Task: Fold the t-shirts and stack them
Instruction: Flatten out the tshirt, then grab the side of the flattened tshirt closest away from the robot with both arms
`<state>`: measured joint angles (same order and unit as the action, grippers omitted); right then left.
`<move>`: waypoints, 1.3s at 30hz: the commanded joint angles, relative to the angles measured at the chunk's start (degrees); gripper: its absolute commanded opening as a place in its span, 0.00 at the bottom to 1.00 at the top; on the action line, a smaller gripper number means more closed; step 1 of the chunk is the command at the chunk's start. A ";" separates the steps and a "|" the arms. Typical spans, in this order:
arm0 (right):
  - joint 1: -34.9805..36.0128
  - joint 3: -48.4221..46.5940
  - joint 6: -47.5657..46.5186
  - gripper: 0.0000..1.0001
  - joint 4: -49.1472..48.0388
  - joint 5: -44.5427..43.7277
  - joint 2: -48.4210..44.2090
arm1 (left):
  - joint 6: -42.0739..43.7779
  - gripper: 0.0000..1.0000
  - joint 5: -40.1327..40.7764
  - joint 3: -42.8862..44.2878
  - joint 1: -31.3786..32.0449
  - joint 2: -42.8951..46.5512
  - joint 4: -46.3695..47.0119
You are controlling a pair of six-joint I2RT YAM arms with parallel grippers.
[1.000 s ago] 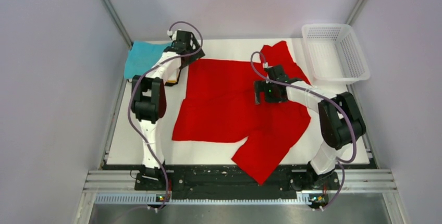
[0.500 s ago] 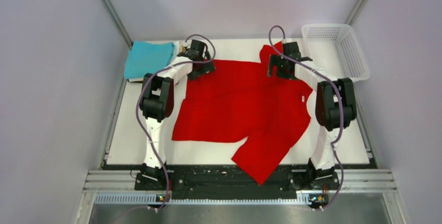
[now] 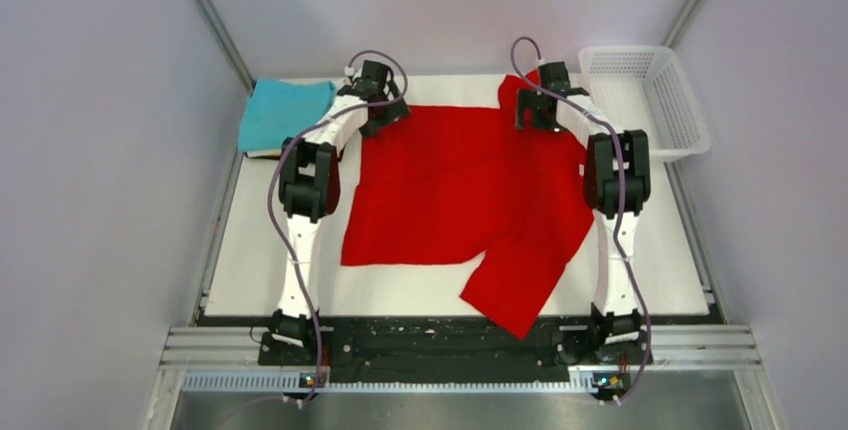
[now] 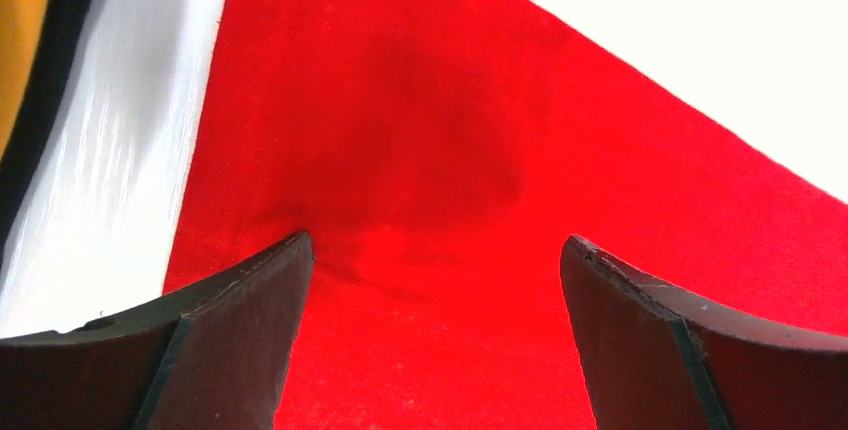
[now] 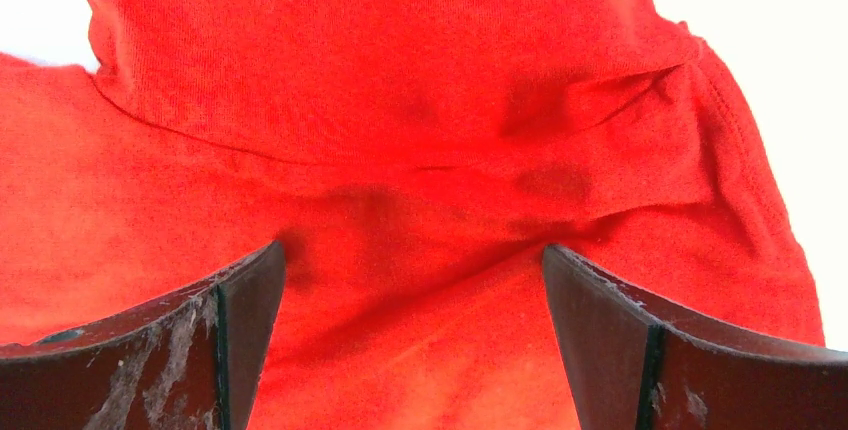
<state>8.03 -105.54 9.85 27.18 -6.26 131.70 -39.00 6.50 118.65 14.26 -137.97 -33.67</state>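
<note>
The red t-shirt point(image 3: 455, 185) lies spread on the white table, one sleeve hanging toward the near edge. My left gripper point(image 3: 378, 108) is open over its far left corner; red cloth point(image 4: 430, 180) lies between the wide-apart fingers point(image 4: 235, 330). My right gripper point(image 3: 533, 108) is open over the far right part by the upper sleeve; the sleeve seam point(image 5: 400, 150) shows between its fingers point(image 5: 600, 330). A folded teal shirt point(image 3: 282, 112) tops a stack at the far left; yellow-orange and dark edges point(image 4: 25, 40) show in the left wrist view.
A white mesh basket point(image 3: 645, 98) stands at the far right corner. Metal frame posts and grey walls close in the table on both sides. The black base rail point(image 3: 440, 340) runs along the near edge.
Both arms have reached out to the far edge of the red shirt. The right gripper moved from the shirt's middle to its far right; the shirt's body has shifted and flattened.
</note>
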 commanded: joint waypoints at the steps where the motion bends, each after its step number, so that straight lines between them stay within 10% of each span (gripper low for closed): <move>1: -1.49 -10.05 -4.19 0.99 5.02 -1.04 7.92 | -3.93 0.99 -4.34 4.99 -3.27 -5.60 0.54; 14: -0.45 -9.28 -6.76 0.99 8.26 2.04 -7.35 | 2.15 0.99 -9.07 7.93 -1.54 5.11 5.01; 27: 8.55 48.11 9.03 0.99 -6.00 1.45 -56.83 | 2.20 0.99 7.03 -38.03 4.11 45.53 -8.76; 39: 8.61 64.16 9.18 0.98 -3.77 5.82 -71.07 | -17.21 0.94 7.17 -74.57 4.71 72.47 -14.86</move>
<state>16.71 -43.03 18.96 25.89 -3.14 64.36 -48.03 13.39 49.78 18.83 -72.05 -49.17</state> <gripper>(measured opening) 0.985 0.956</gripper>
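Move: The near hem corner of the red t-shirt lies about 36 cm back and 8 cm left of the left hand, at fingertip height; the far hem corner is 4 cm ahead and 5 cm left, the folded stack level, some 22 cm left. From the right hand the near sleeve is some 43 cm back and 6 cm left, the collar 12 cm back and 10 cm right, the far sleeve 10 cm ahead and 3 cm left. Open fingertips of both hands, still on the far part of the t-shirt, push the cloth forward another 4 cm or so, then lift off and swing back in high arcs. The left comes down by the near hem corner, net 34 cm back and slightly left, its fingers tipping steeper; the right, net 27 cm back, sinks partway over the shirt towards the near sleeve, staying open. ##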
